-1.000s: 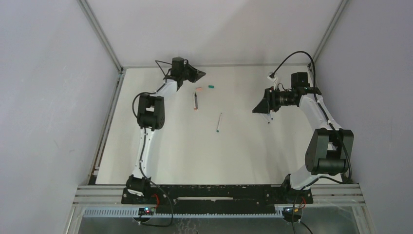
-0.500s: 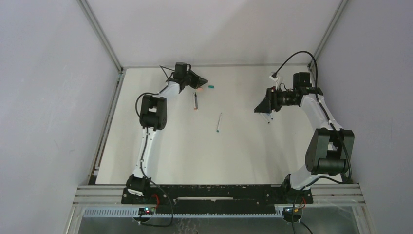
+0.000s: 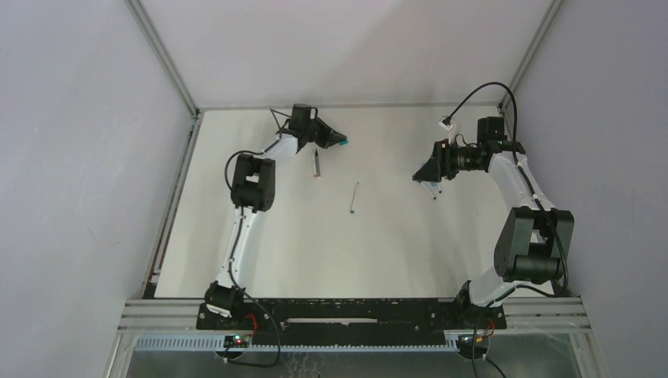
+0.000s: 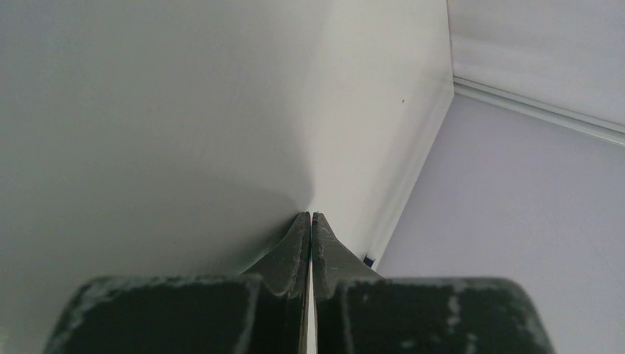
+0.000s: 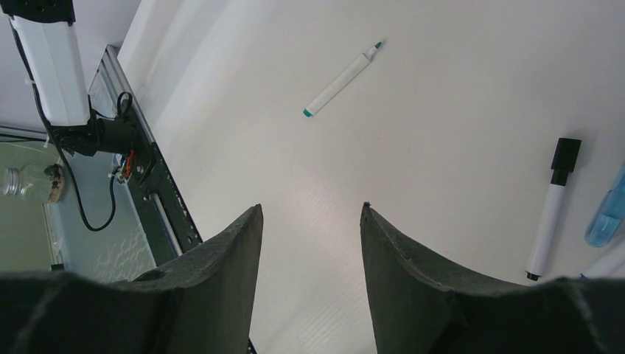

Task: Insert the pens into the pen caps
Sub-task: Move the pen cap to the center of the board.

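My left gripper hangs shut over the far middle of the table, its tip right at a small teal pen cap. In the left wrist view the gripper has its jaws pressed together with nothing between them, over bare table. A dark pen with a salmon end lies just below it. A white pen with teal tip lies mid-table. My right gripper stands open and empty above the table. Beside it lie a white pen with a black cap and a light-blue pen.
Grey enclosure walls close the table on three sides; the back right corner shows ahead of the left gripper. The metal front rail and the left arm's base lie ahead of the right gripper.
My left gripper has come down and slightly toward the front of the table, to the teal cap. The right arm has barely shifted.
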{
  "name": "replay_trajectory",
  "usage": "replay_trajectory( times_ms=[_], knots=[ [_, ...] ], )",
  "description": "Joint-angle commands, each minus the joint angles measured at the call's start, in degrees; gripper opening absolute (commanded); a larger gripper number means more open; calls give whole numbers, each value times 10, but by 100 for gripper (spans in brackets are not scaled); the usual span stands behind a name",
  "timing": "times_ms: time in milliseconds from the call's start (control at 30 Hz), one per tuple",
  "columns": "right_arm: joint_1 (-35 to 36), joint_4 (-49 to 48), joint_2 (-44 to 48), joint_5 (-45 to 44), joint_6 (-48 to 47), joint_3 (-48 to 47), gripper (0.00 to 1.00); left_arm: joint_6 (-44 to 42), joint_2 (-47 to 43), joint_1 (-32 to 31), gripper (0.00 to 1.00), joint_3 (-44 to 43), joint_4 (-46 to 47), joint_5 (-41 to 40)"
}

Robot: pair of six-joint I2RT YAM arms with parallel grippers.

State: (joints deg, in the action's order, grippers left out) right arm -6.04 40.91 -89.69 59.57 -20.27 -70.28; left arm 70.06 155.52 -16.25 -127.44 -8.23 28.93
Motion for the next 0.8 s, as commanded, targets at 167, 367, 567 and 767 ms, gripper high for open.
replay_trajectory(
  times_ms=[167, 367, 567, 767],
  knots=[
    [-9, -3, 28, 24, 6, -16, 58, -21, -67, -10, 5, 73, -6, 24],
    [-10, -12, 39, 32, 11, -9, 59, -40, -114, -14, 6, 152, 1, 23],
    [-11, -20, 51, 39, 15, 3, 59, -53, -162, -29, 6, 234, 24, 34],
    [-10, -31, 61, 49, 21, 20, 59, -53, -205, -44, 7, 312, 63, 30]
  ],
)
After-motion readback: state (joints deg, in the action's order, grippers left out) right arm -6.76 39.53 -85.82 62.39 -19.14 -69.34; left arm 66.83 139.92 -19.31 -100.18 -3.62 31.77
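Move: The green pen cap lies crosswise right at the left hand's closed fingertips, about 1 cm to their left and 1 cm lower. The orange cap is some 9 cm to the left of this hand and level with it; the dark pen lies about 10 cm left and 9 cm back, the white pen roughly 25 cm back and 3 cm right. From the right hand, the green cap is about 26 cm ahead, 28 cm left and 17 cm below. With its closed fingertips on the green cap, the left hand drags it over the board, back towards the robot and the white pen. It travels about 9 cm, almost level, starting slowly and speeding up, while the wrist turns slightly clockwise and tips a little further down. The fingers stay shut. The empty right hand, still open, rises about 2 cm. ##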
